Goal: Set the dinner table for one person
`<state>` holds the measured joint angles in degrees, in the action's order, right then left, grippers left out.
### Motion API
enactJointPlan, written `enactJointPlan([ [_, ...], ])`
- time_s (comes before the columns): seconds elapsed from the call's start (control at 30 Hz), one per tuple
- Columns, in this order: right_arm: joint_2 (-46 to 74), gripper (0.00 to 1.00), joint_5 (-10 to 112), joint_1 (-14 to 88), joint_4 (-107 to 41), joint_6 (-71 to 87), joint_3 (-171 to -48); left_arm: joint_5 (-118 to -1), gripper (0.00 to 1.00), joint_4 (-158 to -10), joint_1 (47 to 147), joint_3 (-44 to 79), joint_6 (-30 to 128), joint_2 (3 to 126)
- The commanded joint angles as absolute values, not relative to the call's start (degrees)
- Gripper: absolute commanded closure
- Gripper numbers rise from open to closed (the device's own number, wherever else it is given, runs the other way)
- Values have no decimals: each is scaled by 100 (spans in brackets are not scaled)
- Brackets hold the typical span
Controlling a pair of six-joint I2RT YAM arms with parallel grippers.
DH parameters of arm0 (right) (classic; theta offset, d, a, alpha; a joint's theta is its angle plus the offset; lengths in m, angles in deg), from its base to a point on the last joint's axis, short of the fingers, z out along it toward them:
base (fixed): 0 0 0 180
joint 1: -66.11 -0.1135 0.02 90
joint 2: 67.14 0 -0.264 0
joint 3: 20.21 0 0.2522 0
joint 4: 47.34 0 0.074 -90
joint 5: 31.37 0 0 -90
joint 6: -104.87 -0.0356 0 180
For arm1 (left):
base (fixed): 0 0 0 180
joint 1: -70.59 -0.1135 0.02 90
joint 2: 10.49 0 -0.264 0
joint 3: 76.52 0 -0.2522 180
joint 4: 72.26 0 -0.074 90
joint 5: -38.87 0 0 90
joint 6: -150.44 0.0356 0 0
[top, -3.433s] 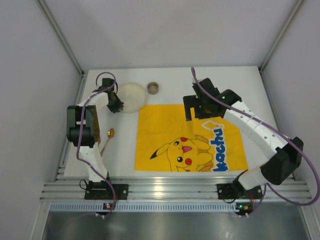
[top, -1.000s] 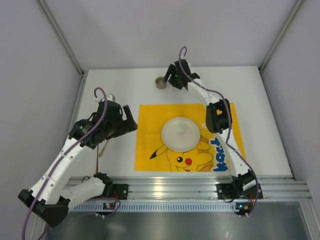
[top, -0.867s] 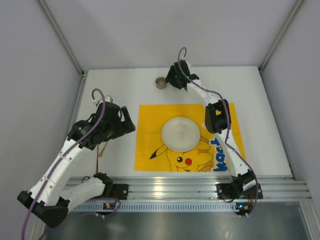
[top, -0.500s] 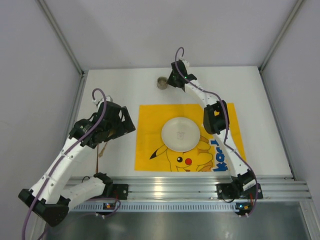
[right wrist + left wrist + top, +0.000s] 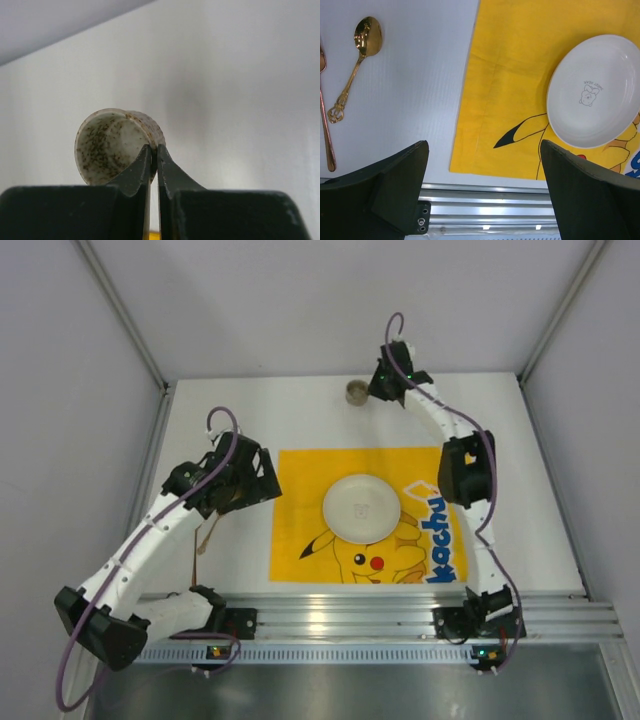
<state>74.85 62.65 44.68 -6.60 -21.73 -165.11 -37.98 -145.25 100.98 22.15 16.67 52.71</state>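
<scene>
A small speckled cup [image 5: 356,392] is at the far edge of the white dinner table [image 5: 520,440]. My right gripper [image 5: 383,386] is shut on its wall, one finger inside the rim. The right wrist view shows the cup [image 5: 102,147] pinched between the closed fingers of that gripper [image 5: 154,150]. A white plate [image 5: 361,508] lies in the middle of the yellow cartoon mat [image 5: 300,490]. My left gripper [image 5: 483,146] hangs open and empty by the mat's left edge. A gold spoon [image 5: 351,70] lies on the table left of the mat.
A second, rose-gold utensil handle [image 5: 325,125] lies beside the spoon at the view's left edge. The aluminium rail [image 5: 350,618] runs along the near table edge. Grey walls close in the table on three sides.
The right gripper has shut on the cup's rim and moved it to the right along the far edge. The left arm has shifted slightly nearer and right. The plate now lies on the mat.
</scene>
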Motion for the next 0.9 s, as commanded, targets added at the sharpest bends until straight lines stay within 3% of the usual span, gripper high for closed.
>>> enactJointPlan([
  [0.0,5464,100,6417,5204,-749,-1765,-15874,-3663,2,-14114,10039,2037,2105,5585],
  [0.2,3591,100,6602,5934,-370,-1633,-12985,-3767,1,-13780,9233,2599,2457,6175],
  [0.4,2857,100,7102,6356,-396,-1397,-10793,-4470,2,-13164,8001,3110,2992,6473],
  [0.83,2910,100,6945,6427,-1029,-1290,-9866,-4409,2,-12998,7376,2872,3732,6817],
  [0.87,2840,95,6858,6435,-968,-1299,-9858,-4427,2,-12962,7332,2933,3758,6869],
])
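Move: At the right fingertips, which already grip the rim, the cup hangs about 4 cm to their left; its place, the placemat's far right part, lies some 22 cm back, 21 cm right and 11 cm below. The plate is about 33 cm back and 3 cm left. The spoon lies some 14 cm left of the open left hand, nearly level and 19 cm below; the fork is 18 cm left and 5 cm back. Swinging the cup up about 14 cm and right some 25 cm, the right arm then carries it back roughly 22 cm and down onto the placemat's far right part, tipping the fingers downward, grip kept shut. Meanwhile the left hand, fingers wide open, sinks about 10 cm and goes left and somewhat forward over the spoon's bowl. ##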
